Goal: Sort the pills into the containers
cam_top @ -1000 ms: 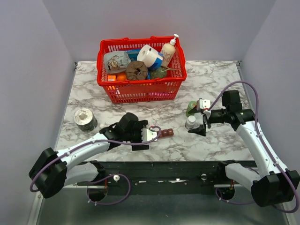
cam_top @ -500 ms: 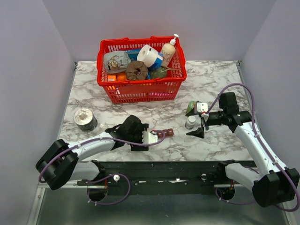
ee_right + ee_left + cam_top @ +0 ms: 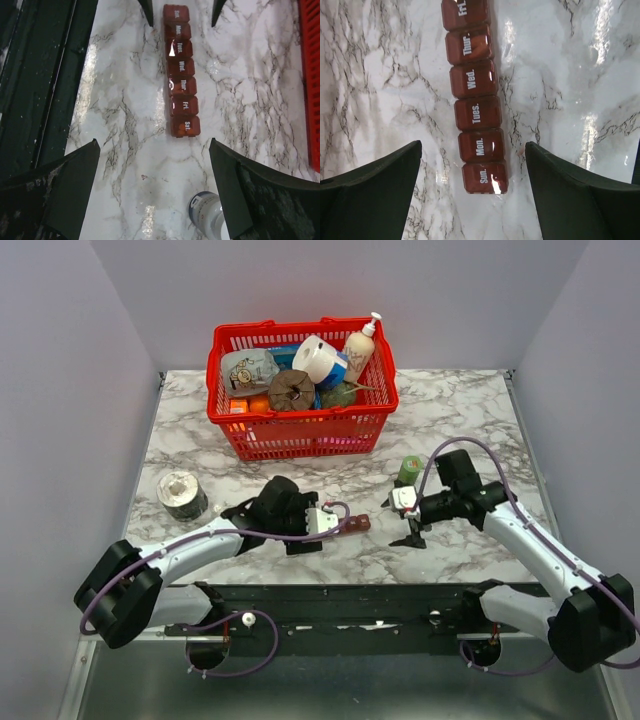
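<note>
The containers are one dark red-brown strip of day-labelled lidded compartments lying flat on the marble, also seen as the strip and the strip. My left gripper is open, its dark fingers either side of the "Sun." and "Mon." end without touching. My right gripper is open just short of the "Sat." end. Orange pills show through the "Sat." lid. A small clear bottle stands by the right gripper's right finger. From above, the left gripper and the right gripper face each other across the strip.
A red basket full of household items stands at the back. A green bottle stands behind the right gripper. A grey round tin sits at the left. The table's dark front rail runs close by the strip.
The right gripper has swung left, away from the green bottle, toward the strip's right end. The left gripper's jaws have narrowed slightly around the strip's left end.
</note>
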Available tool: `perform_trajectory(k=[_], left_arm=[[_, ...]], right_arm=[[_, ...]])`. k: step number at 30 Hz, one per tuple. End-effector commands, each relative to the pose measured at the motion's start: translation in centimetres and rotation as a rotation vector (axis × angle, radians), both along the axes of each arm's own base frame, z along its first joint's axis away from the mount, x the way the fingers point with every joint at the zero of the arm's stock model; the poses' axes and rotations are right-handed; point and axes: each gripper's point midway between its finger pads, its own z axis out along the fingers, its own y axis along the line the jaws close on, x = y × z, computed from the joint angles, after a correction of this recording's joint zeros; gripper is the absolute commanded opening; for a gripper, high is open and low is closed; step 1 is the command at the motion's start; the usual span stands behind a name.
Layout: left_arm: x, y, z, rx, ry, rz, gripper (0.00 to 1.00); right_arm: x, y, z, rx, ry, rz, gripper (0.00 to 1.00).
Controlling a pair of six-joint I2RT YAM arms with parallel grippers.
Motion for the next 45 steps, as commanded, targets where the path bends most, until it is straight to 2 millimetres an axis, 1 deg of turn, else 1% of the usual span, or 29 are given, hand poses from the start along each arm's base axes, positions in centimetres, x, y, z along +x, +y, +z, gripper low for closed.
perform_trajectory(k=[1,4,5,6,7,9,10,11,12,13,14,15,16,19,20,21,23,24,26,28,29,31,35,36,37,41,42,45], left_arm=[[0.5,-2.6,3.1,-0.116,-0.021,-0.054,0.91],[1.1,-2.3,2.5,-0.074,-0.022,-0.042,0.90],[0.8,-1.6,1.8,-0.033,-0.005,-0.037,0.89],[0.8,-1.2,2.0,-0.025,-0.024,-0.030,0.90],[0.7,-0.4,1.5,-0.002,-0.043,-0.028,0.90],[0.7,0.3,2.3,-0.025,-0.087,-0.013,0.91],[0.2,1.0,1.6,-0.007,-0.080,-0.009,0.91],[-0.1,1.8,0.9,0.018,-0.071,-0.011,0.92],[-0.3,2.2,1.2,0.017,-0.108,-0.027,0.92],[-1.0,2.9,-0.1,0.033,-0.111,-0.043,0.92],[-0.5,2.7,0.4,-0.004,-0.151,-0.029,0.93],[-0.3,3.0,0.8,-0.022,-0.173,-0.017,0.93],[-0.5,3.2,0.3,-0.019,-0.170,-0.024,0.93],[-0.3,2.9,-0.2,-0.011,-0.169,-0.038,0.92],[0.0,2.7,-0.2,-0.013,-0.175,-0.040,0.91],[0.1,2.6,-0.8,-0.001,-0.158,-0.044,0.90],[0.6,2.1,-0.8,-0.004,-0.155,-0.042,0.88],[0.5,2.2,-1.5,0.009,-0.135,-0.039,0.87],[0.8,2.1,-1.6,0.011,-0.128,-0.029,0.86],[1.1,1.9,-1.4,0.002,-0.146,-0.025,0.82],[1.1,1.9,-1.4,0.001,-0.147,-0.025,0.77],[1.0,2.0,-1.4,-0.001,-0.148,-0.019,0.70],[0.7,2.2,-1.6,0.001,-0.144,-0.020,0.65],[0.6,2.1,-1.5,-0.004,-0.142,-0.025,0.60],[0.4,2.2,-1.6,-0.002,-0.138,-0.030,0.56],[-0.1,2.1,-2.1,0.003,-0.114,-0.045,0.47],[-0.2,2.0,-2.1,0.002,-0.105,-0.051,0.42],[-0.2,1.7,-1.9,-0.006,-0.104,-0.059,0.35]], right_arm=[[1.2,0.5,-1.3,-0.053,-0.117,0.043,1.00],[1.2,0.9,-1.1,-0.039,-0.119,0.046,1.00],[1.3,1.1,-1.0,-0.035,-0.120,0.045,1.00],[1.0,1.4,-1.0,-0.034,-0.121,0.059,1.00],[0.9,1.7,-1.2,-0.039,-0.119,0.066,1.00],[1.1,2.5,-1.8,-0.071,-0.134,0.068,1.00],[1.3,2.9,-2.4,-0.090,-0.136,0.071,1.00],[1.8,3.5,-2.4,-0.090,-0.169,0.072,1.00],[1.9,4.0,-2.8,-0.113,-0.174,0.069,1.00],[2.3,4.5,-2.7,-0.113,-0.180,0.060,1.00],[3.0,5.3,-2.8,-0.107,-0.182,0.047,1.00],[2.9,5.9,-2.7,-0.094,-0.148,0.037,1.00],[3.2,6.5,-2.0,-0.076,-0.145,0.036,1.00],[3.3,7.9,-2.2,-0.054,-0.052,0.017,1.00],[3.5,8.4,-1.9,-0.050,-0.045,0.017,1.00],[3.2,8.8,-2.7,-0.064,0.001,0.013,1.00],[3.1,9.3,-3.1,-0.084,0.018,0.004,1.00],[2.8,9.5,-4.0,-0.101,0.046,0.002,1.00],[2.8,9.7,-4.5,-0.105,0.061,-0.006,1.00],[2.8,10.0,-4.9,-0.112,0.095,-0.023,1.00],[2.7,10.2,-4.9,-0.108,0.107,-0.024,1.00],[2.7,10.6,-4.7,-0.095,0.148,-0.035,1.00],[2.0,11.2,-5.1,-0.091,0.264,-0.051,1.00],[1.8,11.3,-5.1,-0.090,0.288,-0.058,1.00],[1.8,11.1,-5.5,-0.097,0.294,-0.072,1.00],[2.8,11.2,-5.2,-0.087,0.259,-0.120,1.00],[3.1,11.2,-5.2,-0.088,0.255,-0.136,1.00],[3.9,11.1,-5.2,-0.098,0.233,-0.168,1.00]])
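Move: The pill box lies crosswise on the table. Its Sun. end is about 2 cm left of the left hand and roughly 4 cm below; its middle is some 5 cm right and 1 cm ahead. From the right hand, the box's middle is about 10 cm left, 3 cm ahead and 12 cm below. The white bottle stands 5 cm right and 6 cm ahead of that hand, the green tube another 6 cm farther out. One left fingertip comes right over the Sun. lid with the other just off the box's near edge; touch can't be made out. That hand first lifts a little to the right, then swings back left and sinks about 4 cm, narrowing its jaws to under half. Meanwhile the right hand, wide open, travels 10 cm left and 6 cm down to above the box, rolling some 15 degrees. ##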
